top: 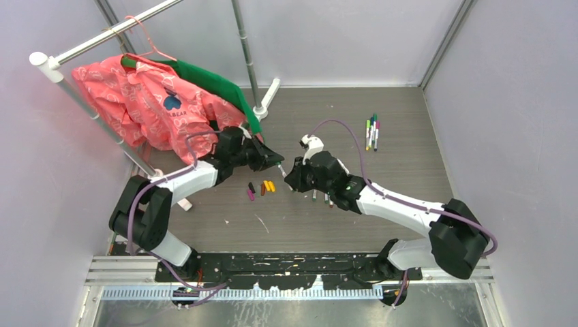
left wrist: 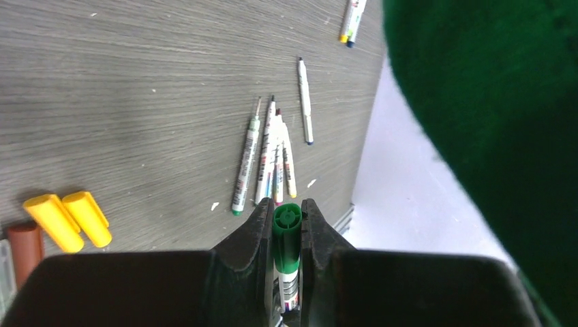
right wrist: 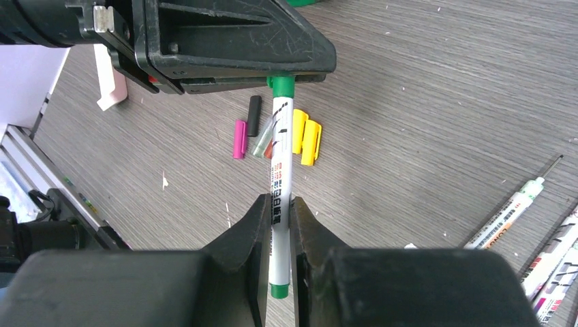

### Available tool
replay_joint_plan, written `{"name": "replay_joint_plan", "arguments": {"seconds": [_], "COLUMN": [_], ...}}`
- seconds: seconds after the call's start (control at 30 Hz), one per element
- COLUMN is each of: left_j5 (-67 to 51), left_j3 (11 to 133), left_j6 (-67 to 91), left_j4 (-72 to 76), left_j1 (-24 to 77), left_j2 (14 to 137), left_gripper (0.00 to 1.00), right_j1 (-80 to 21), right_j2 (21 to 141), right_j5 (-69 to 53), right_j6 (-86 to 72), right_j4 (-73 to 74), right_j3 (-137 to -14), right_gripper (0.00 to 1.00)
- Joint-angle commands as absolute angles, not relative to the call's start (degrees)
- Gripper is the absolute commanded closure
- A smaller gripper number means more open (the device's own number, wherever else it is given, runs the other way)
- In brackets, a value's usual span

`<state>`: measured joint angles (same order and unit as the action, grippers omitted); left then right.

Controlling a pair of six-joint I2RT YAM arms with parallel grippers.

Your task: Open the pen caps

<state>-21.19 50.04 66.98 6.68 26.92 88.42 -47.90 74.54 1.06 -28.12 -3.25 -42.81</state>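
One white pen [right wrist: 279, 157] hangs above the table, held between both grippers. My left gripper [left wrist: 287, 211] is shut on its green cap [left wrist: 287, 228], which still sits on the barrel. My right gripper [right wrist: 277, 204] is shut on the white barrel near its green tail end. In the top view the left gripper [top: 278, 162] and right gripper [top: 292, 178] meet nose to nose at the table's middle. Loose pen caps lie below: two yellow ones [right wrist: 308, 136], a magenta one [right wrist: 239, 139], a black one [right wrist: 253, 116] and a brown one [left wrist: 26, 248].
Several uncapped pens [top: 322, 197] lie beside the right arm. A bundle of capped pens [top: 372, 131] lies at the back right. A clothes rail with a pink garment [top: 150, 102] and a green garment [left wrist: 491, 102] stands at the back left, close over the left arm.
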Motion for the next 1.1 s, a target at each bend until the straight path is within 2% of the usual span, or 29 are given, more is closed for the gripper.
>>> {"name": "replay_joint_plan", "arguments": {"seconds": [0.0, 0.17, 0.43, 0.5, 0.6, 0.67, 0.77, 1.07], "left_j5": [-20.03, -24.17, -26.25, -25.94, -22.82, -17.78, -8.41, 4.19], "left_j3": [48.34, 46.12, 45.97, 46.58, 49.56, 52.09, 54.57, 54.44], "left_j6": [71.45, 73.88, 72.63, 69.84, 61.83, 55.07, 48.15, 42.45], "left_j4": [29.38, 37.44, 36.21, 32.05, 17.71, 4.45, -7.16, -19.04], "left_j1": [21.06, 18.82, 16.79, 16.85, 17.66, 19.68, 24.05, 30.28], "left_j2": [88.85, 90.43, 89.85, 88.8, 85.95, 83.91, 82.11, 84.91], "left_gripper": [1.0, 1.0, 1.0, 1.0, 1.0, 1.0, 1.0, 1.0], "right_j1": [-48.7, -48.58, -48.44, -48.4, -48.48, -48.36, -48.19, -47.93], "right_j2": [71.73, 70.64, 69.82, 69.43, 68.45, 68.14, 68.95, 72.62], "right_j5": [-1.49, -2.29, -0.78, 1.42, 6.95, 10.8, 15.22, 25.23], "right_j6": [-29.22, -30.11, -30.03, -29.32, -28.01, -27.12, -26.65, -26.89], "right_j4": [5.66, 4.87, 5.98, 7.21, 10.34, 13.02, 16.02, 20.62], "right_j3": [-39.74, -39.21, -38.85, -39.44, -40.96, -41.96, -43.22, -44.3], "right_gripper": [0.99, 0.99, 0.99, 0.99, 0.99, 0.99, 0.99, 0.99]}}
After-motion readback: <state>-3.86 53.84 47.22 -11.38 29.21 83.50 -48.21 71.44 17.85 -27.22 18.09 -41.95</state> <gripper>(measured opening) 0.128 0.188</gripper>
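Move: The left hand grips the green cap, the right hand the pen body behind it. From the left hand the two yellow caps on the table lie about 3 cm back, 3 cm left and 13 cm down; the black cap is roughly 4 cm back, 8 cm left. From the right hand the nearest uncapped pen lies some 9 cm right, 3 cm ahead and 13 cm down, and the green cap 6 cm ahead, 3 cm left, slightly above. With both grips kept shut, the hands jerk apart along the pen: the left goes forward-left and up with the green cap by some 8 cm in all, while the right pulls the pen down, back and to the right by about 7 cm. Then the left swings back and down towards the laid-out caps, its fingers tipping downward by some 35 degrees, while the right carries the bare pen on to the right towards the uncapped pens, drawing slightly forward and turning its fingers more steeply down. ##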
